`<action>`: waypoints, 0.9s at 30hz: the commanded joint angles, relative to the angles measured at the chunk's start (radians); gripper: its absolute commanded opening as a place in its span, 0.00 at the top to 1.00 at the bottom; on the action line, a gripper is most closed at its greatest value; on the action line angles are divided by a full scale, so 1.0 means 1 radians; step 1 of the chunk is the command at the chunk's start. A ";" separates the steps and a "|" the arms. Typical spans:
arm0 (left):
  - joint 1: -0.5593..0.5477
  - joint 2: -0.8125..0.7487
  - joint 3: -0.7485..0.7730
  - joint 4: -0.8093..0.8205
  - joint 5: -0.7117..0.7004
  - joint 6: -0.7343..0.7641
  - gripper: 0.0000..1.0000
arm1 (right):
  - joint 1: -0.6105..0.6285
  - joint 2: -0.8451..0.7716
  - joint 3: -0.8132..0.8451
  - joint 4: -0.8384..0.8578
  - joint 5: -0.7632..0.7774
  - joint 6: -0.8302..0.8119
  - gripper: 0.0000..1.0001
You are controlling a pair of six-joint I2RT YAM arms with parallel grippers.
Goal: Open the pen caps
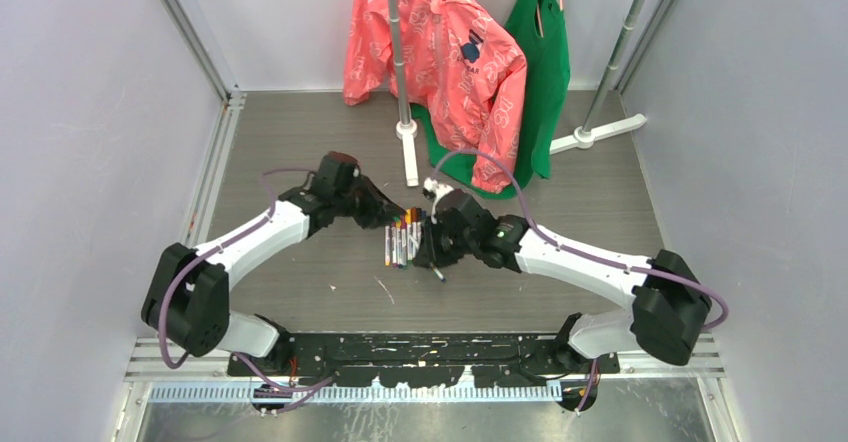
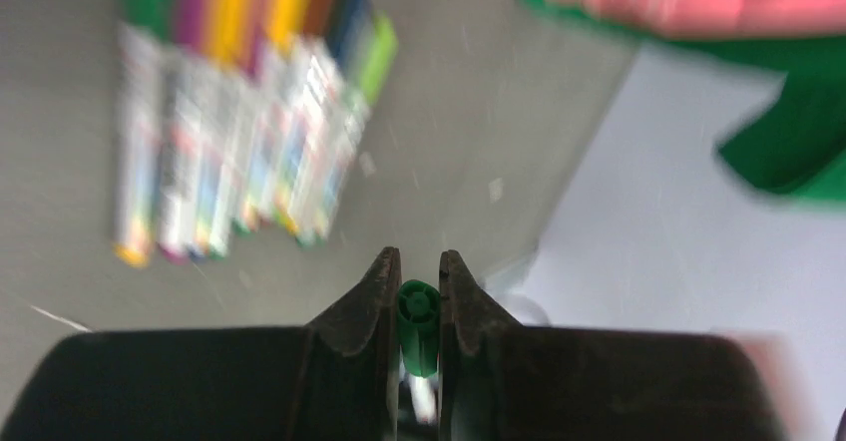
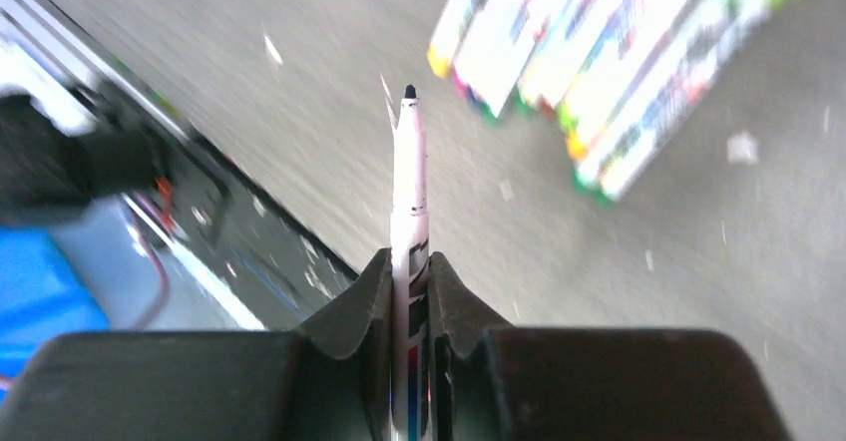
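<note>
Several capped pens (image 1: 402,242) lie side by side in a row mid-table, whitish barrels with coloured caps (image 2: 249,2) at their far ends; the same pens (image 3: 599,52) show in the right wrist view. My left gripper (image 2: 419,269) is shut on a small green pen cap (image 2: 418,321), just left of the row (image 1: 392,218). My right gripper (image 3: 409,258) is shut on an uncapped whitish pen (image 3: 409,182), whose dark tip (image 3: 409,92) points toward the near table edge. That gripper (image 1: 432,254) sits just right of the row.
A pink garment (image 1: 450,52) and a green one (image 1: 545,72) hang at the back over a white stand (image 1: 407,132). A second stand foot (image 1: 600,132) sits at back right. A black rail (image 1: 430,347) runs along the near edge.
</note>
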 commanded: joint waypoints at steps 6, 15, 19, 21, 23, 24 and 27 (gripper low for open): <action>0.188 0.032 0.126 -0.051 -0.267 0.156 1.00 | 0.011 -0.124 -0.061 -0.340 -0.053 -0.025 0.99; 0.151 0.084 0.156 -0.225 -0.334 0.295 1.00 | -0.036 -0.118 -0.030 -0.402 0.249 -0.018 0.99; 0.127 0.125 0.166 -0.319 -0.409 0.351 1.00 | -0.129 -0.088 -0.057 -0.349 0.316 -0.023 0.99; 0.116 0.146 0.177 -0.357 -0.438 0.372 1.00 | -0.169 -0.067 -0.070 -0.316 0.346 -0.040 0.99; 0.101 0.167 0.194 -0.393 -0.473 0.388 1.00 | -0.209 -0.039 -0.078 -0.282 0.353 -0.056 0.99; 0.095 0.180 0.203 -0.408 -0.489 0.394 1.00 | -0.224 -0.020 -0.080 -0.268 0.361 -0.062 0.99; 0.089 0.215 0.218 -0.447 -0.523 0.399 1.00 | -0.262 0.044 -0.081 -0.224 0.378 -0.082 0.98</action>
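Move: My left hand already has the green cap, my right the uncapped pen. The bare spot for the cap lies about 11 cm left and 2 ahead of my left hand, 12 below. The row of capped pens is 5 cm back and 2 right, 12 below; the white stand foot's near end is 10 ahead, 2 right. From my right hand, the pen's clear spot is some 15 cm right and 4 ahead, 11 below; the row is 3 ahead and 4 left. Parting quickly, my left hand darts some 8 cm forward and as far left with the cap, then sinks about 8 cm while easing back and farther left. My right hand swings back, right and down, then forward again and on rightward, 15 cm right in all, carrying the pen. Both keep their grips and tip their fingers steeper towards the table. ##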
